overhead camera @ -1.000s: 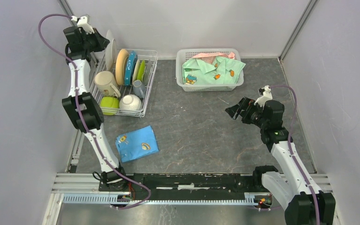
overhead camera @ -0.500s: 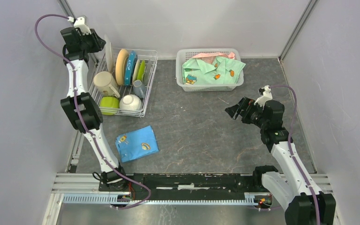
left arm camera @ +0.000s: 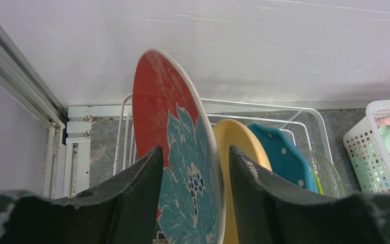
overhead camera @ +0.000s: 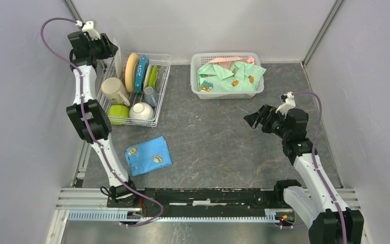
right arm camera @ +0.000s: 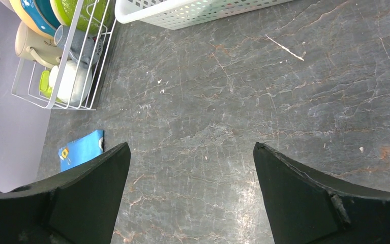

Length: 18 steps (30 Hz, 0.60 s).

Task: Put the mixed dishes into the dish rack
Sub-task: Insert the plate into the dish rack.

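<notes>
The dish rack (overhead camera: 165, 81) stands at the back left. In it several plates stand on edge: a red flowered plate (left arm camera: 172, 101), a yellow plate (left arm camera: 238, 142), a blue dotted plate (left arm camera: 284, 162) and a lime-green plate (overhead camera: 153, 76). A beige mug (overhead camera: 114, 90), a green cup (overhead camera: 117, 113) and a white bowl (overhead camera: 141, 110) fill its near part. My left gripper (left arm camera: 195, 150) is open, its jaws straddling the red plate's rim with a small gap. My right gripper (right arm camera: 192, 147) hangs open over bare table at the right, holding nothing.
A white latticed basket (overhead camera: 227, 76) with green clothing sits at the back middle. A folded blue cloth (overhead camera: 148, 155) lies on the dark table in front of the rack. Grey walls close in on the left, right and back.
The left jaws have spread apart from the red plate, which now stands in the rack's leftmost slot. The right arm has not moved.
</notes>
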### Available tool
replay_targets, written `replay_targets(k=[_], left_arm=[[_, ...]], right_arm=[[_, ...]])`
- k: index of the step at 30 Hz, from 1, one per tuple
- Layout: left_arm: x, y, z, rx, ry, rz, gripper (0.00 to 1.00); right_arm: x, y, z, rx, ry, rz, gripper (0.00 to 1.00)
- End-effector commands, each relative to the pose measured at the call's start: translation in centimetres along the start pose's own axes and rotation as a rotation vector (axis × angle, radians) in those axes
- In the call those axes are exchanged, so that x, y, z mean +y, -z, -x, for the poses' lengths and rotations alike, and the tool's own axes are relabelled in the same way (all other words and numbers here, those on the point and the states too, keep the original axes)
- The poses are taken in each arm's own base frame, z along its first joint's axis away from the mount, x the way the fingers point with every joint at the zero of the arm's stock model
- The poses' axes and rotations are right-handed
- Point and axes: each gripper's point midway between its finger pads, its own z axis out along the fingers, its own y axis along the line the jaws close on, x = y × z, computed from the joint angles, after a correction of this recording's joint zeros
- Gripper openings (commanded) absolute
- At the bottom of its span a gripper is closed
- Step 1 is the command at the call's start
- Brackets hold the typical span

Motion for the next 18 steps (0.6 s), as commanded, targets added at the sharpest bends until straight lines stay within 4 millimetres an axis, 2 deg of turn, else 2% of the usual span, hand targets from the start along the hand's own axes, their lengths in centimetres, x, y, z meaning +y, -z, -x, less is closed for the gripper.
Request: replay_targets(k=[1, 4, 7, 8, 10, 13, 18], left_arm=[[-0.5, -0.7, -0.9, 0.016, -0.012, -0.029, 0.58], [-0.8, -1.4, -1.6, 0.029, -0.009, -0.037, 0.57], [-1.1, -1.6, -1.8, 0.031, -0.022, -0.048, 0.48], [-1.2, -1.5, -1.5, 0.026, -0.028, -0.049, 0.42], [-1.4, -1.3, -0.8, 0.014, -0.049, -0.053, 0.2], [-1.8, -0.7, 0.5, -0.013, -0.111, -0.078, 0.05], [-1.6, 0.0, 0.8, -0.007, -0.141, -0.121, 0.02]], right_arm=[[1.3, -0.1, 1.5, -0.044, 0.025, 0.044, 0.98], [1.4, -0.1, 1.6, -0.045, 0.027, 0.045, 0.98], [1.3, -0.1, 1.7, -0.049, 0.027, 0.041, 0.98], [1.3, -0.1, 1.7, -0.048, 0.028, 0.041, 0.98], [1.3, -0.1, 1.8, -0.049, 0.028, 0.04, 0.98], [1.3, -0.2, 1.7, -0.046, 0.029, 0.038, 0.98], [1.3, -0.5, 1.8, -0.04, 0.026, 0.037, 0.98]])
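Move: The large white-rimmed plate already stands in the rack, its middle about 3 cm ahead of the left hand, 2 cm right and 8 cm below, rim between the open fingers. From that hand, the yellow plate is some 7 cm right and 2 cm back, the blue plate 11 cm right and 2 cm back, the beige mug about 14 cm straight back. From the right hand, the large plate is roughly 28 cm ahead and 58 cm left. The left hand sinks about 3 cm and edges 2 cm right, its half-open fingers closing to pinch the plate's rim. ##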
